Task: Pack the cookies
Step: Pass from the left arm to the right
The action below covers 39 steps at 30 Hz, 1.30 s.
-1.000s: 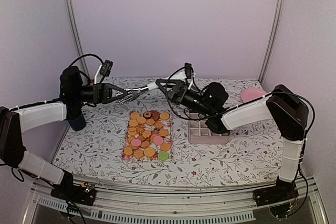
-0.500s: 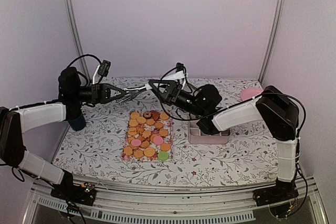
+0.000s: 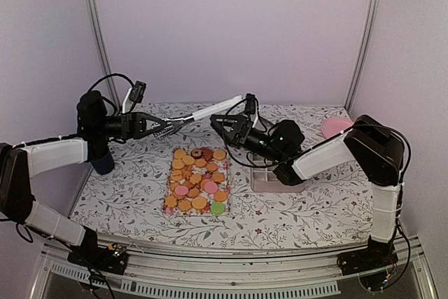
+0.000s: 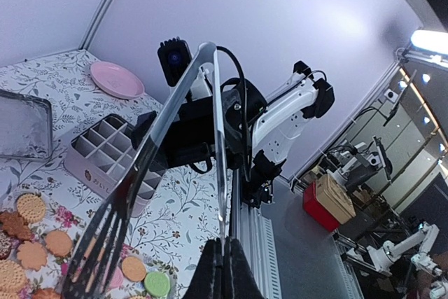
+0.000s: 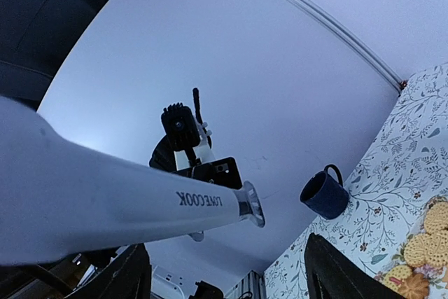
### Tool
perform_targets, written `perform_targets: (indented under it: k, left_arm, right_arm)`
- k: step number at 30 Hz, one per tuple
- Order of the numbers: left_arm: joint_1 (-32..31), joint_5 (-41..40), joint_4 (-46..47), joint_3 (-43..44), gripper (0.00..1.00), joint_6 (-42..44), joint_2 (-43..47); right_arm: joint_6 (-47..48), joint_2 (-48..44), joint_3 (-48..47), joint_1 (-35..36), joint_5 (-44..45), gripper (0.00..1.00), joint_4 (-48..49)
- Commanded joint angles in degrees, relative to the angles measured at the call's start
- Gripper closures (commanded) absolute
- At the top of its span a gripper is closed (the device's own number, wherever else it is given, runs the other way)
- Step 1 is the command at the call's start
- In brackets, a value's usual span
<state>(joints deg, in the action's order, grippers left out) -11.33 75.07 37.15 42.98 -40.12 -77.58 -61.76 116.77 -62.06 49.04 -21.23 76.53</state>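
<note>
The cookies are small round discs, mostly orange with a few pink, green and brown, lying close together on a floral tray at mid-table; some show in the left wrist view and the right wrist view. My left gripper hangs above the tray's far end, shut on the metal end of a slotted spatula with a white handle. My right gripper is open just under that handle, holding nothing.
A grey box of small compartments stands right of the cookies, partly behind my right arm. A pink plate lies at the back right. A dark blue mug stands at the left. A foil tray shows in the left wrist view.
My right gripper swung left past the spatula handle, then came back right and sits just under it. Its jaws narrowed a little. The left arm and spatula stayed put.
</note>
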Motion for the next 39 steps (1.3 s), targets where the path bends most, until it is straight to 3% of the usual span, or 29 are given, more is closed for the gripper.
perform_targets:
  k: [1, 18, 27, 39]
  left_arm:
    - [0.5, 0.2, 2.8, -0.4, 1.00, -1.0, 1.1]
    - [0.4, 0.6, 4.5, -1.1, 1.00, -2.5, 1.0]
    - [0.6, 0.9, 5.1, -1.1, 1.00, -3.1, 1.0]
    - [1.0, 1.1, 4.7, -1.1, 1.00, -2.8, 1.2]
  right_arm:
    - [2.6, -4.7, 2.2, -1.5, 1.7, 0.23, 2.9]
    - [5.5, -1.4, -6.4, -0.1, -4.2, 0.37, -1.2]
    - [7.5, -1.9, -5.8, 0.2, -7.9, 0.43, -4.5]
    - [14.5, -7.3, -4.9, -0.2, -8.5, 0.65, -11.6]
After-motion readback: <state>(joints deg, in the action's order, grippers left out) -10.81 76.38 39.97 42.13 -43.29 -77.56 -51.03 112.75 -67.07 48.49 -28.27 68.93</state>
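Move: The tongs' handle, held out sideways by the left hand, passes some 5 cm above the right hand and about 1 cm ahead of it, level with it left to right. On the table some 27 cm below the right hand, the cookies lie about 10 cm to its left and 5 cm ahead; the sectioned box stands roughly 23 cm to its right and 11 cm ahead. From the left hand, the handle's middle is about 15 cm right, 4 cm ahead and 3 cm higher. Rightward a couple of centimetres to clear the handle, then up about 5 cm and back left, the right hand brings its open fingers around the tongs' handle, sinking slightly before a last small rise. The wrist rolls some 15 degrees, front side up, while the fingers close to about half their starting gap. The left hand stays put, still pinching the tongs by the head end. ##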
